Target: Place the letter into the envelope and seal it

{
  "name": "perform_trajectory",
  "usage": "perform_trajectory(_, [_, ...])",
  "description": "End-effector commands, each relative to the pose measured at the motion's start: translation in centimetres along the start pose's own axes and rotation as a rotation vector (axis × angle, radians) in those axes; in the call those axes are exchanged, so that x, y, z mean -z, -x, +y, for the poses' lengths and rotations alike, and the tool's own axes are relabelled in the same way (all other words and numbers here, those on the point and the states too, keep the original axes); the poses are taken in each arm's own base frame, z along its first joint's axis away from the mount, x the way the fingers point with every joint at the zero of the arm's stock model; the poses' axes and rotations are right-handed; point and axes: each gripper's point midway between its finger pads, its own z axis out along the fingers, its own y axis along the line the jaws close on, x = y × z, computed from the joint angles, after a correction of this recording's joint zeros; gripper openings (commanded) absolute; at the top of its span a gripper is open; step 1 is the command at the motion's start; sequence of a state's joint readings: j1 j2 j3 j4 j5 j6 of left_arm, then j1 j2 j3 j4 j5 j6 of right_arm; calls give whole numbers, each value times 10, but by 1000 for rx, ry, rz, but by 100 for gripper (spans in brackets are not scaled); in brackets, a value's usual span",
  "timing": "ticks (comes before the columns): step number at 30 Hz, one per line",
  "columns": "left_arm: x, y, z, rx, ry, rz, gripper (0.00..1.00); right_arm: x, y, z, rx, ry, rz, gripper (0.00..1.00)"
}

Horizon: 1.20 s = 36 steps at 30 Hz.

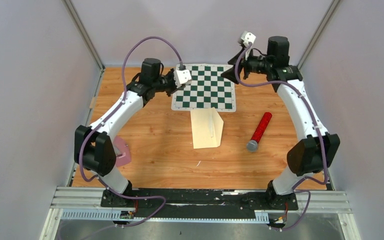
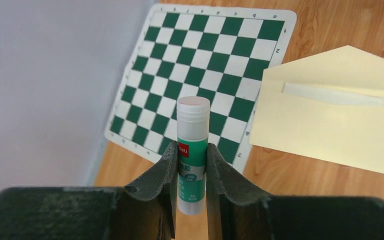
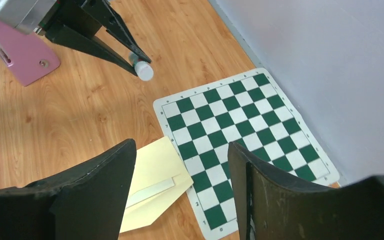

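The cream envelope (image 1: 205,132) lies on the wood just in front of the chessboard, its triangular flap open. A white strip of the letter (image 2: 332,95) shows at the envelope's mouth; the rest of it is hidden inside. My left gripper (image 2: 192,150) is shut on a green-and-white glue stick (image 2: 193,125), held over the board's left edge, apart from the envelope (image 2: 325,130). My right gripper (image 3: 181,147) stands open and empty, high above the board's far right side, with the envelope (image 3: 152,167) and the letter (image 3: 150,190) below it.
A green-and-white chessboard mat (image 1: 205,87) lies at the back centre. A red tube with a grey end (image 1: 260,131) rests to the right of the envelope. A pink object (image 1: 122,151) sits by the left arm. Grey walls close in on the left, right and back.
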State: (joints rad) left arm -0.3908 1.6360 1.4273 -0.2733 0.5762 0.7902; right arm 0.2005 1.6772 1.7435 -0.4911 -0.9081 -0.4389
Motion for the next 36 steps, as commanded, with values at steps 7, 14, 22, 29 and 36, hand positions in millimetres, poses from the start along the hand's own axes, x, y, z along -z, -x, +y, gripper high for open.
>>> perform_trajectory(7, [30, -33, -20, 836, 171, 177, 0, 16, -77, -33, -512, -297, 60, 72])
perform_trajectory(14, [42, -112, -59, 1166, 234, 393, 0, 24, -173, -34, -880, -454, 219, 70])
perform_trajectory(22, [53, -159, -119, 1406, 167, 558, 0, 27, -219, -1, -1080, -428, 292, 60])
perform_trajectory(29, [57, -180, -161, 1509, 120, 669, 0, 32, -263, 18, -1200, -477, 394, 45])
perform_trajectory(36, [58, -192, -179, 1558, 131, 719, 16, 23, -296, 26, -1291, -467, 452, 38])
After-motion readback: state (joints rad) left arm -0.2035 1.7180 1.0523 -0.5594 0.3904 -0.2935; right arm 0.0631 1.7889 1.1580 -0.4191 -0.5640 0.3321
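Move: The left hand still holds the glue stick. The bare table it descends to lies about 12 cm back, 11 cm left and 24 cm down; the envelope is 8 cm back and 4 cm right, the pink box 18 cm back and 23 cm left. From the empty right hand the envelope lies 7 cm back, 2 cm left and 33 cm below, the chessboard 12 cm ahead and 3 cm left, the red tube 9 cm back and 15 cm right. Down, back and leftward, the left arm carries the glue stick about 21 cm lower towards the bare table left of the envelope, keeping its grip while the wrist swings to point the fingers down and counter-clockwise. The right hand sinks some 27 cm, drifting right, to beside the envelope's flap side, its wrist tipping down and turning clockwise and its open fingers partly closing. ##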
